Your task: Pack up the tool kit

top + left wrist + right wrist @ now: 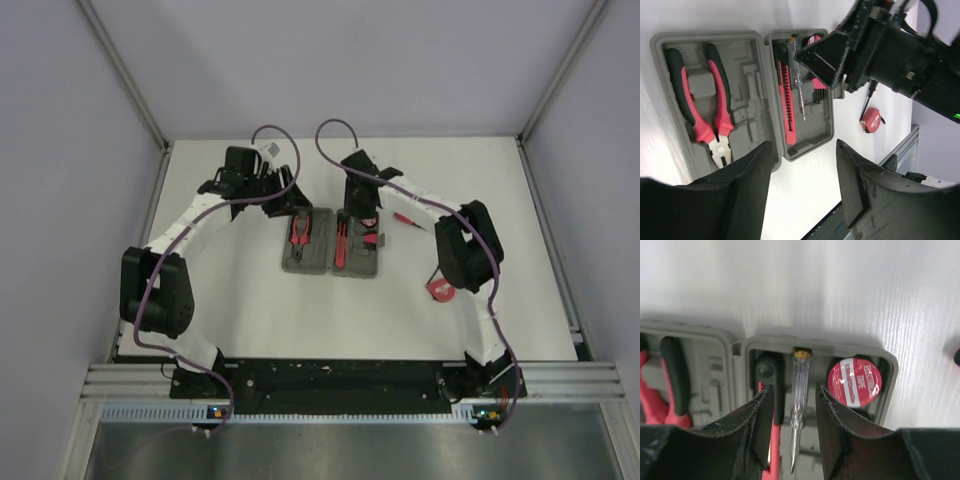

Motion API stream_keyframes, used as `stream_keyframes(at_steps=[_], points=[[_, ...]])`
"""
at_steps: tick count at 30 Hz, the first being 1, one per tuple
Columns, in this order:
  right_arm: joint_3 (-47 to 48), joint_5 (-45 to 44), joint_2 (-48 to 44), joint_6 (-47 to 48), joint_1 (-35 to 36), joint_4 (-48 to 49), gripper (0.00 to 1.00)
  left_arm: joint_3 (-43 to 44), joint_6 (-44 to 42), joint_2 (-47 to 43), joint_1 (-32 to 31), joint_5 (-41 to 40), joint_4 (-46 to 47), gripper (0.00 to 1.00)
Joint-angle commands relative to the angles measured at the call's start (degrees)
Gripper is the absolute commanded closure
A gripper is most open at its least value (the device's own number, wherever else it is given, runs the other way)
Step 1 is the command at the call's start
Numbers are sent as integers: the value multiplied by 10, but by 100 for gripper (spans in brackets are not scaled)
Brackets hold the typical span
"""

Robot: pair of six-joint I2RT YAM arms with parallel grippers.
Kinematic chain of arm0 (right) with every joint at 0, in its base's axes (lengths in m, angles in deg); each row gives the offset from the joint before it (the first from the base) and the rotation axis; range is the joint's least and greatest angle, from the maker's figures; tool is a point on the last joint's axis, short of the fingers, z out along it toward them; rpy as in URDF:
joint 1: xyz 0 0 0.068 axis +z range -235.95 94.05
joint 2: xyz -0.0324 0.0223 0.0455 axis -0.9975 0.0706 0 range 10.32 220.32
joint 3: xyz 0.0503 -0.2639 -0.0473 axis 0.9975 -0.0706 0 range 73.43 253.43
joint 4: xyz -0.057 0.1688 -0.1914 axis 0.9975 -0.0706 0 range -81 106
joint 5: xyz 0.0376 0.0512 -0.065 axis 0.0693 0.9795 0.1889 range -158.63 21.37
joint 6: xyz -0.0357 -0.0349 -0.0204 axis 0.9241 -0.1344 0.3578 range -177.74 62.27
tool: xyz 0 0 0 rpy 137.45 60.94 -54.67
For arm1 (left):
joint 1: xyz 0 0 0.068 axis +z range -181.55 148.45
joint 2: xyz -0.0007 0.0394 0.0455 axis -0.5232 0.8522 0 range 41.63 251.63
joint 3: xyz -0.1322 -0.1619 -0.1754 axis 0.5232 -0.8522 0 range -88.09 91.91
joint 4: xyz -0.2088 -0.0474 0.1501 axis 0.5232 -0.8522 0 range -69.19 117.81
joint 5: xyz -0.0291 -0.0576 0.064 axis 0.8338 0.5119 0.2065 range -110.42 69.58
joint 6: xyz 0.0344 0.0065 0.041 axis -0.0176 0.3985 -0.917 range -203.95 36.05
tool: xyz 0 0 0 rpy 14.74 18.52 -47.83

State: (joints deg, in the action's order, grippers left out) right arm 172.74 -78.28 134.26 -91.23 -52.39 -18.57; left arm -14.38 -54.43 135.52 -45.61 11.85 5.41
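Note:
The grey case (322, 262) lies open in mid-table. Red-and-black pliers (707, 105) fill its left half. In its right half lie a red-and-black knife (786, 95), a clear screwdriver (799, 385) and a red tape roll (854, 382). My right gripper (794, 392) hangs open over the clear screwdriver, which lies in its slot with a gap to each finger. Above the case's left half, my left gripper (802, 147) is open, holding nothing. On the table at the right sit a red tape measure (440, 290) and a red-handled screwdriver (407, 219).
The right arm's forearm (465, 245) reaches over the table beside the tape measure. Grey walls and metal rails (565, 290) bound the white table on three sides.

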Motion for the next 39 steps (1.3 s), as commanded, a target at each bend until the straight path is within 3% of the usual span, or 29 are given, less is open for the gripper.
stream_keyframes(at_steps=[1, 6, 10, 16, 26, 39], points=[[-20, 22, -98, -4, 1, 11, 62, 25, 19, 24, -9, 38, 55, 45], [-92, 45, -147, -10, 1, 27, 69, 64, 48, 86, -35, 72, 96, 60], [-168, 63, -178, -24, 1, 48, 80, 109, 76, 147, -61, 89, 132, 70], [-253, 118, -215, -33, 11, 121, 84, 185, 56, 226, -100, 42, 108, 79], [-293, 129, -224, -72, 12, 159, 88, 194, 33, 290, -122, 18, 86, 84], [-272, 139, -193, -64, 26, 161, 87, 200, 21, 336, -132, -9, 68, 86]])
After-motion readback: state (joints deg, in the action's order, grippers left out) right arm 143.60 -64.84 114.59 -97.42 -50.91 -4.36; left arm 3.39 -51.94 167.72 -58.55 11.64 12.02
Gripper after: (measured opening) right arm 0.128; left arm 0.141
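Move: Lying in the tool box's right half, just let go by the right hand, the precision screwdriver has its middle about 3 cm back from that hand and 2 cm below it. From the left hand it is some 13 cm to the right, 3 cm ahead and 15 cm down. The utility knife lies 3 cm left of the screwdriver and 2 cm nearer the base, the tape roll 4 cm right and 4 cm farther out, the hex keys 5 cm right and 2 cm back. Sweeping about 12 cm right and a little forward, the left hand then sinks straight down, almost 13 cm lower in all, its fingers closing to come close over the screwdriver's ferrule. The right hand rises clear of the handle, draws back about 9 cm along the screwdriver, dips again to hover near the blade tip, rolls its left side up some 15 degrees and narrows its fingers. ##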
